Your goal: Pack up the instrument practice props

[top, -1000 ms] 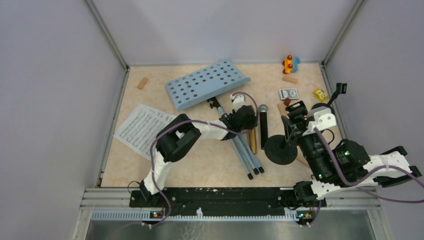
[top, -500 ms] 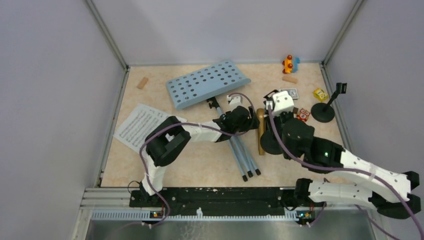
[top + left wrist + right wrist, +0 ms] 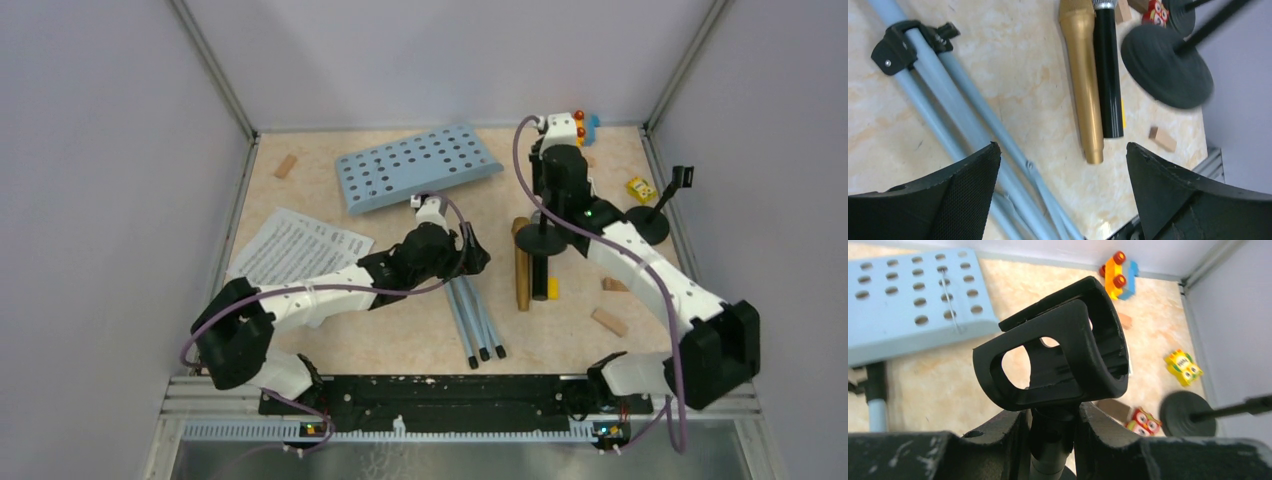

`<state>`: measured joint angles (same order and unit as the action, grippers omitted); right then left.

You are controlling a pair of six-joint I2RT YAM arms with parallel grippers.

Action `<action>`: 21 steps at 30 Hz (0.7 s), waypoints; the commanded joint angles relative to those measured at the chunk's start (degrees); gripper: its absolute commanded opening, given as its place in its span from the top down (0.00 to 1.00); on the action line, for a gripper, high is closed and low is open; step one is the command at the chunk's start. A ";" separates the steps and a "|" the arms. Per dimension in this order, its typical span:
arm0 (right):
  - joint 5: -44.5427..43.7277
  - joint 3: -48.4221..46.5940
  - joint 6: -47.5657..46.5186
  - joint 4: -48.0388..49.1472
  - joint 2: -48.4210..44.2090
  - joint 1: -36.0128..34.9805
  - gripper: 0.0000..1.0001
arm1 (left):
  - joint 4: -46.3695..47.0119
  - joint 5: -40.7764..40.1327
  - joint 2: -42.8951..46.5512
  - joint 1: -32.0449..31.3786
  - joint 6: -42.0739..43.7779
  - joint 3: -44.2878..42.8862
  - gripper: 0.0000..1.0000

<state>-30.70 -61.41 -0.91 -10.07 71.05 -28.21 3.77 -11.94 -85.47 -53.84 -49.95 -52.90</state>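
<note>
The light blue music desk (image 3: 415,165) lies flat at the back, its grey tripod legs (image 3: 470,310) stretching toward the near edge. My left gripper (image 3: 478,258) hovers open over the tripod legs (image 3: 948,100), holding nothing. White music sheets (image 3: 295,250) lie to the left. A gold microphone (image 3: 521,265) and a black microphone (image 3: 540,275) lie side by side. My right gripper (image 3: 553,200) is shut on the stem of a mic holder (image 3: 1058,350), whose round base (image 3: 540,240) hangs above the microphones. A second mic holder (image 3: 648,222) stands at the right.
Wooden blocks (image 3: 610,320) (image 3: 287,165) lie near the right front and back left. A toy car (image 3: 580,125), a yellow toy (image 3: 640,188) and an owl toy (image 3: 1143,421) sit at the back right. Grey walls enclose the table on three sides.
My left gripper opened, letting go of the gold microphone, and drew back a little. My right arm swung from the front right toward the back, carrying the mic holder.
</note>
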 commanded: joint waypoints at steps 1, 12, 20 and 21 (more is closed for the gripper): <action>4.88 -11.25 5.07 14.87 8.33 3.62 1.00 | -3.31 4.38 8.21 -1.21 5.11 2.81 0.01; 1.73 -23.77 -2.36 30.79 32.81 7.95 1.00 | -23.07 -0.98 34.99 -2.35 17.62 8.86 0.02; 1.94 -31.43 -1.67 35.32 44.61 10.53 1.00 | -29.00 -4.86 55.72 -2.32 20.65 14.97 0.02; 2.76 -31.11 -0.28 36.46 45.22 10.84 1.00 | -30.01 -6.03 57.51 -2.32 21.13 15.17 0.02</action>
<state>-28.08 -87.53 -2.83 15.44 115.07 -18.55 -22.35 -13.74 -34.11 -56.21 -32.03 -39.11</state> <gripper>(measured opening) 0.288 0.986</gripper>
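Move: The right hand holds the empty mic stand upright, its base hanging just over the black microphone, which lies some 24 cm straight below the hand; the gold one is 3 cm nearer and 4 cm left at that height. The clear table spot ahead is about 21 cm farther out and 1 cm left. The blue music desk centres 22 cm ahead, 26 cm left. From the empty left hand, that spot lies roughly 32 cm ahead and 12 cm right. Still gripping the mic stand near its top, the right hand carries it forward about 20 cm, away from over the two microphones towards the clear spot beside the desk's right end, at first level, then sinking some 6 cm. Meanwhile the open left hand withdraws left, back and up, off from over the folded tripod, its fingers tipping upward. ##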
